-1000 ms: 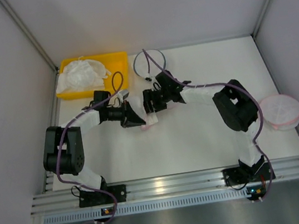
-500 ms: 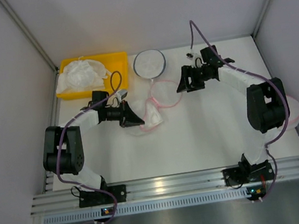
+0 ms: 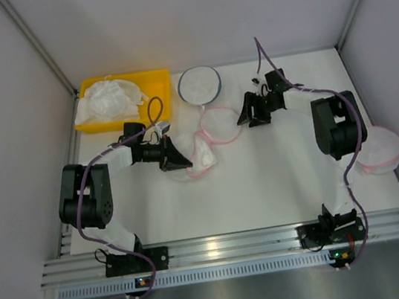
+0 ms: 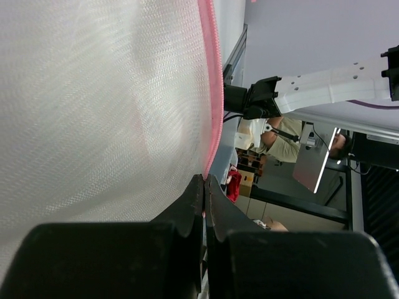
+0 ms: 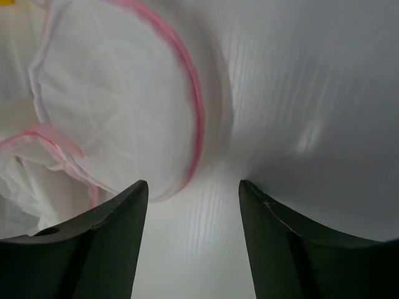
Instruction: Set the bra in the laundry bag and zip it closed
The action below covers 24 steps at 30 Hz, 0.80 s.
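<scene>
The laundry bag [image 3: 211, 134] lies open mid-table, its pink-rimmed lid [image 5: 118, 106] folded back. Crumpled white fabric that looks like the bra [image 3: 204, 153] sits in its lower half and also shows in the right wrist view [image 5: 25, 187]. My left gripper [image 3: 184, 159] is shut on the bag's pink rim [image 4: 214, 106] at its left edge; in the left wrist view [image 4: 204, 178] the fingertips pinch the rim. My right gripper [image 3: 246, 117] is open and empty just right of the bag, in the right wrist view [image 5: 193, 184] low over the table beside the lid.
A yellow bin [image 3: 158, 76] with white fabric items [image 3: 108, 99] stands at back left. A round white bag with a dark rim [image 3: 199, 84] lies behind the laundry bag. Another pink-rimmed bag [image 3: 380, 149] lies at the right edge.
My right gripper swung to the back right and is now just right of the bag. The bag's lid now lies open. My left gripper kept its hold.
</scene>
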Available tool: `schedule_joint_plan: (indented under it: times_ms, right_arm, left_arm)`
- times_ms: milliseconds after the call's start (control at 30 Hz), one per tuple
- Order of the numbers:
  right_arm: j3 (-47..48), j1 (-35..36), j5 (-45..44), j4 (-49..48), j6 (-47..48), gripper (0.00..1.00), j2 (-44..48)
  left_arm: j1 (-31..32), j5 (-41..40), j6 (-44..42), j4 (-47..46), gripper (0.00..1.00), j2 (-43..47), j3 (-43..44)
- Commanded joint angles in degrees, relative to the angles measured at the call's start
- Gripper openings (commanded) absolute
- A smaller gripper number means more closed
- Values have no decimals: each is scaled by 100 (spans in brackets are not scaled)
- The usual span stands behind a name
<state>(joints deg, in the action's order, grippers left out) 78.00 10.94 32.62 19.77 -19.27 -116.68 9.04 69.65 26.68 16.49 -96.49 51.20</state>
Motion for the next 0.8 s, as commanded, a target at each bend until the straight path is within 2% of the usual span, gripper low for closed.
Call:
schedule_joint_plan:
  times_ms: [0,100,133,200,233,333,467,533,633,700,767]
  right_arm:
    - [330,-4,110,-754,-296,60,-529]
    - [234,22,674,-1419,-569,56,-654]
    - [207,31,762,-1493,-630,50,-689]
    - [242,22,938,-1528,-605,35,-715]
    - [234,14,948,-1511,-578,21,-681]
    - [85,-57,965,-1424,-368,0,-365]
    - [-302,-241,1430,-1239,-218,0,329]
    - [-695,-355,1650,-1239,-279,0,978]
    - [-1327,-435,2028,-1361,-586,0,1963]
    - [-1654,-444,2256,-1624,-981,0,2681]
    - [-1963,-444,2301,-1695,-1367,0,3071]
  left_arm:
    - [-60,207,-145,-146,0,-63,127]
    - [-104,207,-128,-146,0,-72,153]
    - [-113,207,-119,-146,0,-63,162]
    - [-157,207,-127,-120,0,-72,197]
    - [-174,198,-154,-85,0,-55,276]
    - [-306,137,-303,117,1,-81,487]
    - [-473,-47,-268,126,7,-98,803]
    - [-534,-336,-251,126,9,-124,970]
    - [-605,-705,-242,126,14,-151,1278]
    - [-614,-1110,-268,179,21,-160,1418]
    - [-614,-1434,-373,310,25,-160,1463]
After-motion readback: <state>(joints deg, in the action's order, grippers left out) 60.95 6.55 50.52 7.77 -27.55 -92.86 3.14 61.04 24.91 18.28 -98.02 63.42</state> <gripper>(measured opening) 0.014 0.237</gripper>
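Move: The laundry bag lies open. The right rim of its lid is about 3 cm left and 2 cm ahead of the right hand's open fingers, 1 cm lower, with the lid's middle some 10 cm left. From that hand the bra sits roughly 19 cm left and 9 cm back, and a blue-rimmed bag 17 cm left, 16 cm ahead. The left hand, shut on the bag body's near rim, has the bra about 6 cm right, 7 cm ahead and 8 cm below. Forward and left by about 3 cm, low over the table, the right hand reaches the lid's right rim, shuts its fingers on it, then hauls it up some 13 cm and back about 8, rolling its left side up. Meanwhile the left hand goes forward about 8 cm, slightly left and up, and partly opens, loosening its pinch on the body's rim. ##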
